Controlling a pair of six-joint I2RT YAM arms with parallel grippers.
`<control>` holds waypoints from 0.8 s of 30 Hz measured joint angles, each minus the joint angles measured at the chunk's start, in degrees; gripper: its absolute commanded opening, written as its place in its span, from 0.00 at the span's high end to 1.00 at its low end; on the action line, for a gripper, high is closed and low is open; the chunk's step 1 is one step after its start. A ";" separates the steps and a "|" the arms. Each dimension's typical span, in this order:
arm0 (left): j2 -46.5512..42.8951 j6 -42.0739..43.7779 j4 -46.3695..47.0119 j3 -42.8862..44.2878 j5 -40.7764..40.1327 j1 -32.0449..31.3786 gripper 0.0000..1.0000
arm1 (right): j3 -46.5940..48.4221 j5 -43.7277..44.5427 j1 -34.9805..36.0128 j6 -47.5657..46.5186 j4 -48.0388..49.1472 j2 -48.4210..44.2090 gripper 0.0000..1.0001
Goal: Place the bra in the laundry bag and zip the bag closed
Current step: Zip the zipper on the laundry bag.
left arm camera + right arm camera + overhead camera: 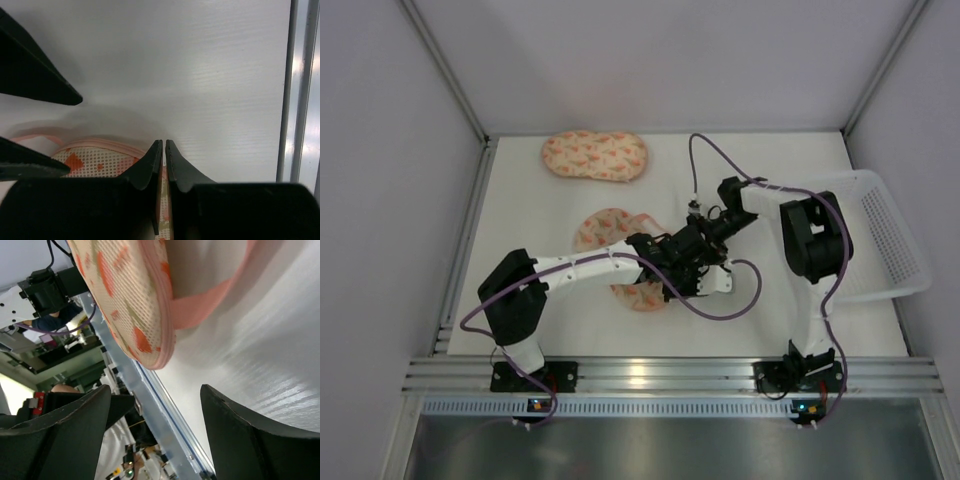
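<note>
The laundry bag (pixel 605 228) is a peach pouch with orange-red print, lying mid-table with my left arm crossing over it. My left gripper (pixel 678 286) is at the bag's near-right end. In the left wrist view it (pixel 164 142) is shut, with a thin strip of the bag's edge between its fingers and the bag's mesh (pixel 95 157) just to its left. My right gripper (pixel 694 256) is close behind it. In the right wrist view it (pixel 155 390) is open and empty, with the raised bag (pixel 125 295) beyond its fingertips. The bra is out of view.
A second, identical patterned pouch (pixel 595 155) lies at the back left. A white mesh basket (pixel 885 240) stands at the right edge, behind the right arm. An aluminium rail (pixel 670 375) runs along the table's near edge, and grey walls enclose the other sides.
</note>
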 measured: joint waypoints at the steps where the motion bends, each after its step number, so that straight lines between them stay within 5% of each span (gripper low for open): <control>1: 0.00 1.33 -0.42 -0.02 -0.13 0.00 0.80 | -1.33 -0.37 0.00 0.20 0.28 0.00 0.28; 2: -0.02 2.71 -0.98 -0.04 -0.46 -0.07 0.68 | -2.84 -0.72 0.02 0.46 0.55 0.00 0.27; 5: -0.85 5.42 -1.53 -1.09 -1.53 -0.33 0.55 | -5.16 -2.10 0.26 1.20 1.44 0.07 0.27; 11: -8.87 10.88 -1.29 -8.76 -3.87 -0.52 0.50 | -5.53 -5.01 1.46 3.19 5.33 0.39 0.36; 12: -11.78 12.17 0.52 -11.61 -4.59 -0.55 0.50 | -5.53 -5.29 1.86 3.61 5.99 0.52 0.46; 19: -31.89 24.00 13.81 -30.80 -10.12 -3.67 0.45 | -5.51 -7.06 3.32 5.81 8.79 2.73 0.78; 24: -34.97 32.79 26.01 -39.87 -13.35 -7.41 0.44 | -5.51 -8.44 3.58 7.26 10.43 3.23 1.00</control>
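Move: The right gripper, standing open, faces the near-right end of the laundry bag's zipped edge, roughly 2 cm back, 4 cm to its left and 2 cm lower; the pink strap loop lies about 6 cm ahead, 8 cm left and 3 cm lower. The left gripper is shut at the zip pull, about 1 cm below its fingertips, with the bag's middle some 10 cm ahead, 13 cm left and 3 cm lower. Open the left fingers to about half, come free of the bag's edge and draw left about 7 cm, slightly back and up, swinging the fingertips forward. Meanwhile ease the open right gripper back and a little down, then left about 3 cm onto the end of the zipped edge, and close its fingers to pinch it beside the strap. ##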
